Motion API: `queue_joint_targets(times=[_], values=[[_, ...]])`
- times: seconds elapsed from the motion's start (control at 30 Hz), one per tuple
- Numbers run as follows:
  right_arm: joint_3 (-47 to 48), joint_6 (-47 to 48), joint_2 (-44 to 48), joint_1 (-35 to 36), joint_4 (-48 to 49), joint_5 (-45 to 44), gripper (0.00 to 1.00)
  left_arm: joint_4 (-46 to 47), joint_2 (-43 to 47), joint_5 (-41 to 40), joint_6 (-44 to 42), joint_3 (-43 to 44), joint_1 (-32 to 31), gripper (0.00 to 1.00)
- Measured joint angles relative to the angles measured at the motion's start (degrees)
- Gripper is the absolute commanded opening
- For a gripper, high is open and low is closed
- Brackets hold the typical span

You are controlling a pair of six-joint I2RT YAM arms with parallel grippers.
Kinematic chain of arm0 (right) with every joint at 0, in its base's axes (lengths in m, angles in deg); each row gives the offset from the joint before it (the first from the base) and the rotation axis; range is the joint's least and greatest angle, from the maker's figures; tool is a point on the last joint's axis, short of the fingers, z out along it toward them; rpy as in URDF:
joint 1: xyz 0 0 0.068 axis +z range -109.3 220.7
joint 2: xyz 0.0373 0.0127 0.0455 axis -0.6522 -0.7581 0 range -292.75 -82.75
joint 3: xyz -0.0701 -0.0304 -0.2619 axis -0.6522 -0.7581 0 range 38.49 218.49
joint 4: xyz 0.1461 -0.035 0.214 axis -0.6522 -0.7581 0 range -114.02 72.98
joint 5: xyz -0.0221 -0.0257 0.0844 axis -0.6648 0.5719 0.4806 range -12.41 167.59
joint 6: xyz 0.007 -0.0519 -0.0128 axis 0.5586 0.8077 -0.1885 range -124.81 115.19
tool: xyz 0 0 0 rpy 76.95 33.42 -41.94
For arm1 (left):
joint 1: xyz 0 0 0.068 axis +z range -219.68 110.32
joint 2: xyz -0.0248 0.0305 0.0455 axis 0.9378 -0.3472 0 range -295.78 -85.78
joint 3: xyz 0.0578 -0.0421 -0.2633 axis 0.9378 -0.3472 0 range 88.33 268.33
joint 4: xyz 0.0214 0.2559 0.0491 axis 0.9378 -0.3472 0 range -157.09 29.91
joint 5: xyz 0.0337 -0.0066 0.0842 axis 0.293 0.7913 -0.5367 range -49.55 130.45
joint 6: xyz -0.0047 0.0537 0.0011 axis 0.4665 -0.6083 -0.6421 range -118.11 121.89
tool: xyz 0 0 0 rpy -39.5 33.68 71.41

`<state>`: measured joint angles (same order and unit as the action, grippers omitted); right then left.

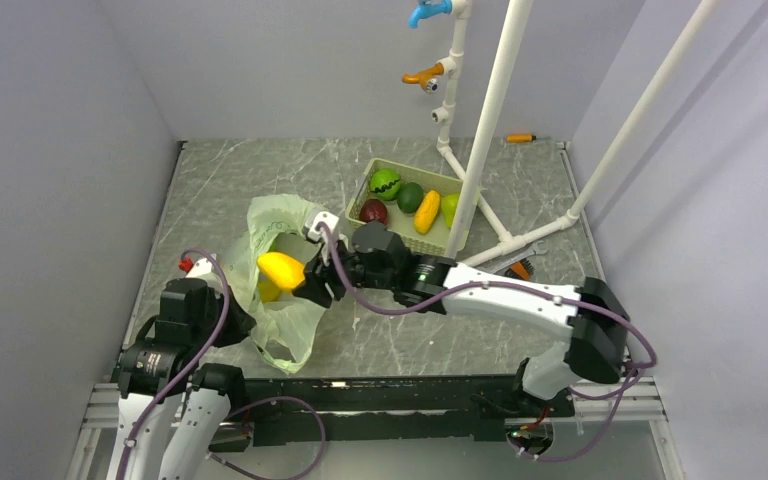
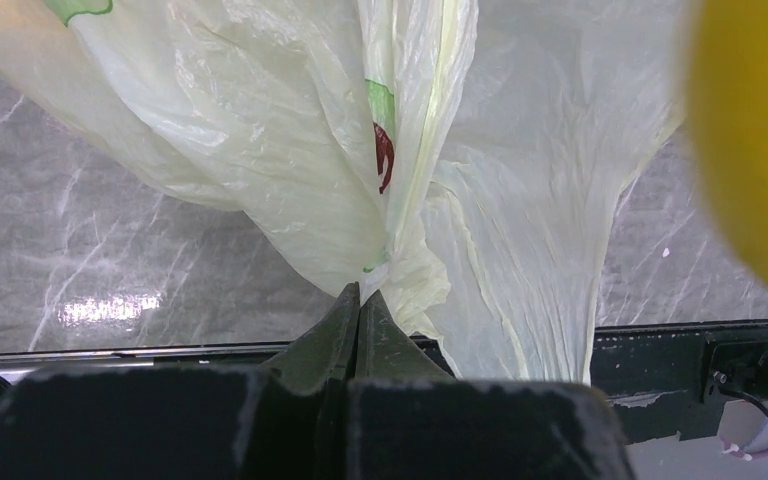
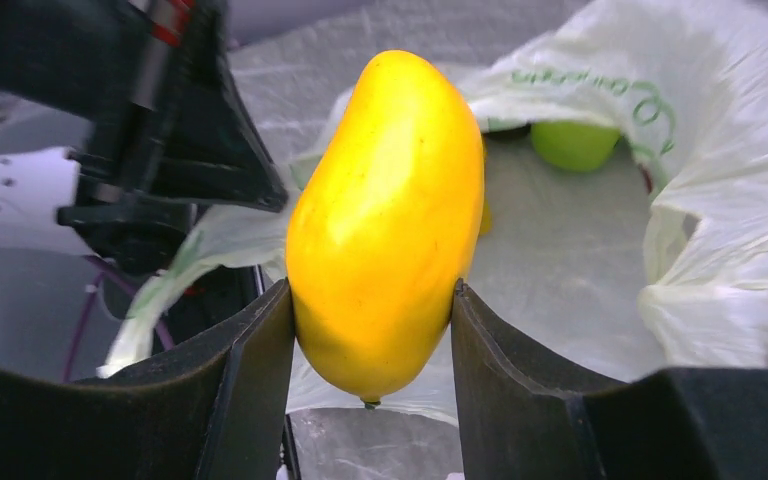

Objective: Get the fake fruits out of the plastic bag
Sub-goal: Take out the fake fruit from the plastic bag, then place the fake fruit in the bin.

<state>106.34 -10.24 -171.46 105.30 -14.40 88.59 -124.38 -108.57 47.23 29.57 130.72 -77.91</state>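
My right gripper point(image 3: 372, 330) is shut on a yellow oblong fake fruit point(image 3: 385, 220), gripping its lower half, and holds it above the mouth of the plastic bag point(image 3: 720, 200). The top view shows this fruit point(image 1: 281, 269) over the pale-green bag point(image 1: 285, 330), left of centre. Inside the bag lie a bright green fruit point(image 3: 572, 145) and another yellow one point(image 1: 269, 292). My left gripper point(image 2: 360, 295) is shut on a gathered fold of the bag point(image 2: 290, 170), near the table's front edge. In the left wrist view the held fruit point(image 2: 750, 140) is a blur at right.
A beige slotted tray point(image 1: 415, 168) behind my right arm holds several fruits, among them a green ball with a zigzag band point(image 1: 385, 183) and a maroon one point(image 1: 373, 211). A white pipe frame point(image 1: 490, 110) stands at the back right. A brush point(image 1: 520, 268) lies by its foot.
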Motion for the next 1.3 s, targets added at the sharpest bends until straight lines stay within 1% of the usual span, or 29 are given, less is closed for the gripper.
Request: queue_joint_targets(times=[0.1,0.2,0.27,0.37,0.43,0.5,0.53,0.63,0.7,0.83,0.97,1.1,1.27,1.3], values=[[-0.7,1.0,5.0,0.1,0.0,-1.1,0.0,0.0,0.0,-0.2,0.0,0.0,0.0,0.0],[-2.1,2.4,10.3,0.1,0.6,-4.9,0.0,0.0,0.0,-0.2,0.0,0.0,0.0,0.0],[-3.5,3.9,13.3,0.1,2.2,-9.9,0.0,0.0,0.1,-0.2,0.0,0.0,0.0,0.0],[-3.5,5.6,14.0,-0.3,3.4,-18.5,0.0,0.0,0.1,-0.2,0.0,0.0,0.0,0.0],[-2.5,6.0,12.3,-1.3,3.2,-24.4,0.0,0.0,0.1,-0.2,0.0,0.0,0.0,0.0],[1.4,5.7,7.6,-3.4,0.8,-31.3,0.0,0.0,0.1,-0.2,0.0,0.0,0.0,0.0],[2.4,5.5,6.2,-4.8,0.3,-32.8,0.0,0.0,0.1,-0.2,0.0,0.0,0.0,0.0],[8.9,2.6,-1.4,-9.9,-5.9,-37.6,0.0,-0.1,0.1,-0.2,0.0,0.0,0.0,0.0],[13.1,0.7,-6.5,-13.5,-10.0,-39.1,0.0,0.0,0.1,-0.2,0.0,0.0,0.0,0.0],[18.9,-1.7,-15.0,-18.6,-19.0,-41.1,0.0,-0.1,0.1,-0.2,0.0,0.0,0.0,0.0],[23.0,-3.0,-21.6,-20.9,-27.0,-41.9,0.0,0.0,0.1,-0.2,0.0,0.0,0.0,0.0],[23.4,-3.7,-24.3,-22.2,-31.2,-40.5,0.0,-0.1,0.0,-0.2,0.0,0.0,0.0,0.0],[23.4,-4.0,-25.1,-24.4,-32.7,-38.9,0.0,0.0,-0.5,-0.2,0.0,0.0,0.0,0.0],[23.4,-4.0,-25.3,-24.8,-32.7,-38.6,0.02,-0.1,-0.6,-0.2,0.0,0.0,0.0,0.0]])
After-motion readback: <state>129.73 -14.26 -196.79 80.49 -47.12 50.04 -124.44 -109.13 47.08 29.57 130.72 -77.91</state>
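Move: The right hand already pinches the yellow mango over the open bag. The middle of the green basket lies about 28 cm ahead, 22 cm to its right and 19 cm lower. At about that level, the red apple is 26 cm ahead and 15 cm right, the yellow squash 26 cm ahead and 26 cm right, and the small watermelon 33 cm ahead and 18 cm right. From the left hand, the basket is roughly 31 cm ahead, 29 cm right and 12 cm lower. Keeping its pinch on the mango, the right hand first lifts about 9 cm clear of the bag, then sweeps forward and right and sinks over the basket, ending some 25 cm farther out, 20 cm to the right and 12 cm lower. The wrist swings round clockwise nearly 60 degrees, turning the fingers from leftward to forward and down. The left hand stays put, still clamping the bag's edge. ##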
